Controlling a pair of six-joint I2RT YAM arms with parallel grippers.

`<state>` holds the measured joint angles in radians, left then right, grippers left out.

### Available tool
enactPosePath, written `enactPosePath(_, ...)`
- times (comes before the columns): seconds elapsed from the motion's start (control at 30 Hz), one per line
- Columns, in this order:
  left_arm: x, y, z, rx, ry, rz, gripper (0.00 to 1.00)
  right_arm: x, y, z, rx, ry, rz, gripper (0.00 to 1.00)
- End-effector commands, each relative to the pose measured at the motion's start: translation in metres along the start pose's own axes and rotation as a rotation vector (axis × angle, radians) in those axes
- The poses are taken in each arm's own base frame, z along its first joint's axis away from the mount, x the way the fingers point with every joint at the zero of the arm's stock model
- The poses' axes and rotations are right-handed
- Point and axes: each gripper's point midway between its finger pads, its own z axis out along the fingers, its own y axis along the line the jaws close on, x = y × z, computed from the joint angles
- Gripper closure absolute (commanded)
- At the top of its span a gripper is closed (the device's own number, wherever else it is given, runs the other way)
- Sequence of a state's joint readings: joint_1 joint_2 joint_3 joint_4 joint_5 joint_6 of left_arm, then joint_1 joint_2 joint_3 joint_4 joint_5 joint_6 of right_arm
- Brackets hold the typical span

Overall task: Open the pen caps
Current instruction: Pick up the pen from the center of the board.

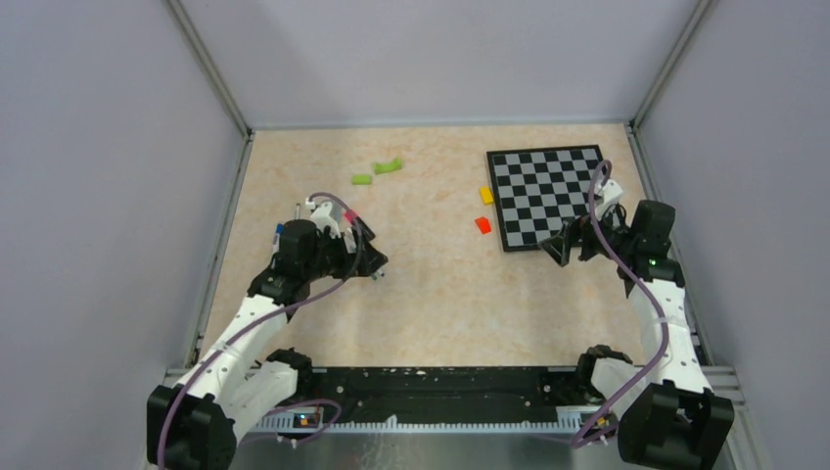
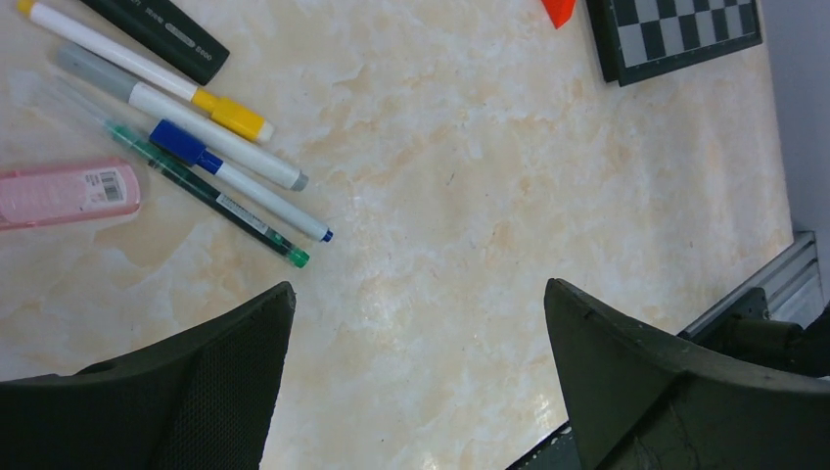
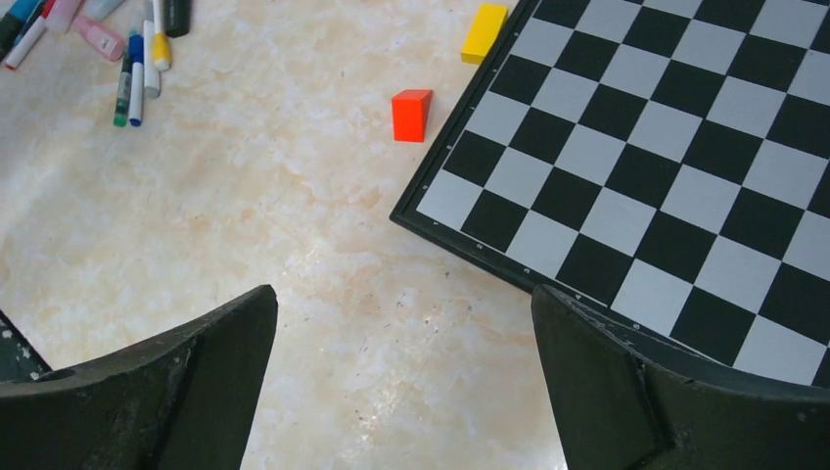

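Several pens (image 2: 186,132) lie in a loose bunch on the beige table, up and to the left of my open left gripper (image 2: 419,289). Among them are a white pen with a yellow cap (image 2: 235,117), one with a blue cap (image 2: 178,144), a thin green pen (image 2: 210,196), a black marker (image 2: 166,34) and a pink highlighter (image 2: 64,193). From above, the left arm covers most of the pens (image 1: 349,213), and the left gripper (image 1: 367,257) points right. My right gripper (image 3: 404,291) hangs open over bare table beside the chessboard corner, with the pens (image 3: 132,69) far off to its upper left.
A chessboard (image 1: 548,196) lies at the back right, with the right gripper (image 1: 560,247) at its near left corner. An orange block (image 1: 483,224) and a yellow block (image 1: 485,195) sit by its left edge. Green curved pieces (image 1: 377,171) lie at the back. Walls enclose the table.
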<state>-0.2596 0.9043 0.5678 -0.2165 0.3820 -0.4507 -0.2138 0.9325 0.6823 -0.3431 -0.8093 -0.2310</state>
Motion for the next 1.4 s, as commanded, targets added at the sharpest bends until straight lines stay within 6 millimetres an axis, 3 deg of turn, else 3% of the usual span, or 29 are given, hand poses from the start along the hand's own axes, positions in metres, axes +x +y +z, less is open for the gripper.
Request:
enactPosePath(0.0,-0.011,-0.003,0.0,-0.066,-0.036,0.035,0.01,-0.008,0.015,-0.002,-0.092,-0.021,-0.107,0.01)
enactPosePath(0.3,-0.023,-0.001,0.003,-0.188,-0.118,0.048,0.01,0.001,0.031,-0.002,-0.174,-0.029,-0.139,0.01)
enactPosePath(0.5,-0.021,-0.007,0.007,-0.127,-0.162,-0.008,0.01,0.002,0.034,-0.003,-0.19,-0.035,-0.162,0.01)
enactPosePath(0.83,-0.01,-0.008,0.01,-0.106,-0.154,-0.11,0.01,0.005,0.024,-0.001,-0.137,-0.025,-0.159,0.01)
enactPosePath(1.0,-0.003,0.006,0.017,-0.204,-0.098,-0.187,0.01,0.006,0.018,0.0,-0.101,-0.02,-0.16,0.01)
enactPosePath(1.17,0.0,0.055,0.018,-0.604,-0.014,-0.262,0.02,0.007,0.017,-0.001,-0.095,-0.017,-0.161,0.01)
enactPosePath(1.37,0.005,0.075,0.035,-0.752,0.074,-0.239,0.3,0.007,0.017,0.0,-0.093,-0.015,-0.168,0.01)
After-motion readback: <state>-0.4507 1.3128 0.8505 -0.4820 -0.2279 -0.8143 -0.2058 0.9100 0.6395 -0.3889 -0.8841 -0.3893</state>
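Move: The blue-capped pen lies about 9 cm ahead of the left hand, 3 cm to its left and some 13 cm below. At much the same depth are the green pen, about 11 cm ahead and 5 cm left, the gray marker, about 13 cm ahead and 3 cm left, and the yellow-capped marker, some 17 cm ahead and 3 cm left. From the right hand the blue-capped pen is about 43 cm left, 6 cm ahead and 16 cm down. Over the near ends of the blue-capped and green pens the left hand first hovers, slowly turning counter-clockwise, then goes down and forward with some left, about 5 cm down in all, the wrist tipping steeply towards the table and turning to some 30 degrees. The wide-open fingers narrow by about a fifth, touching nothing. The right hand, empty, edges about 2 cm back and slightly left, then sinks a little. ##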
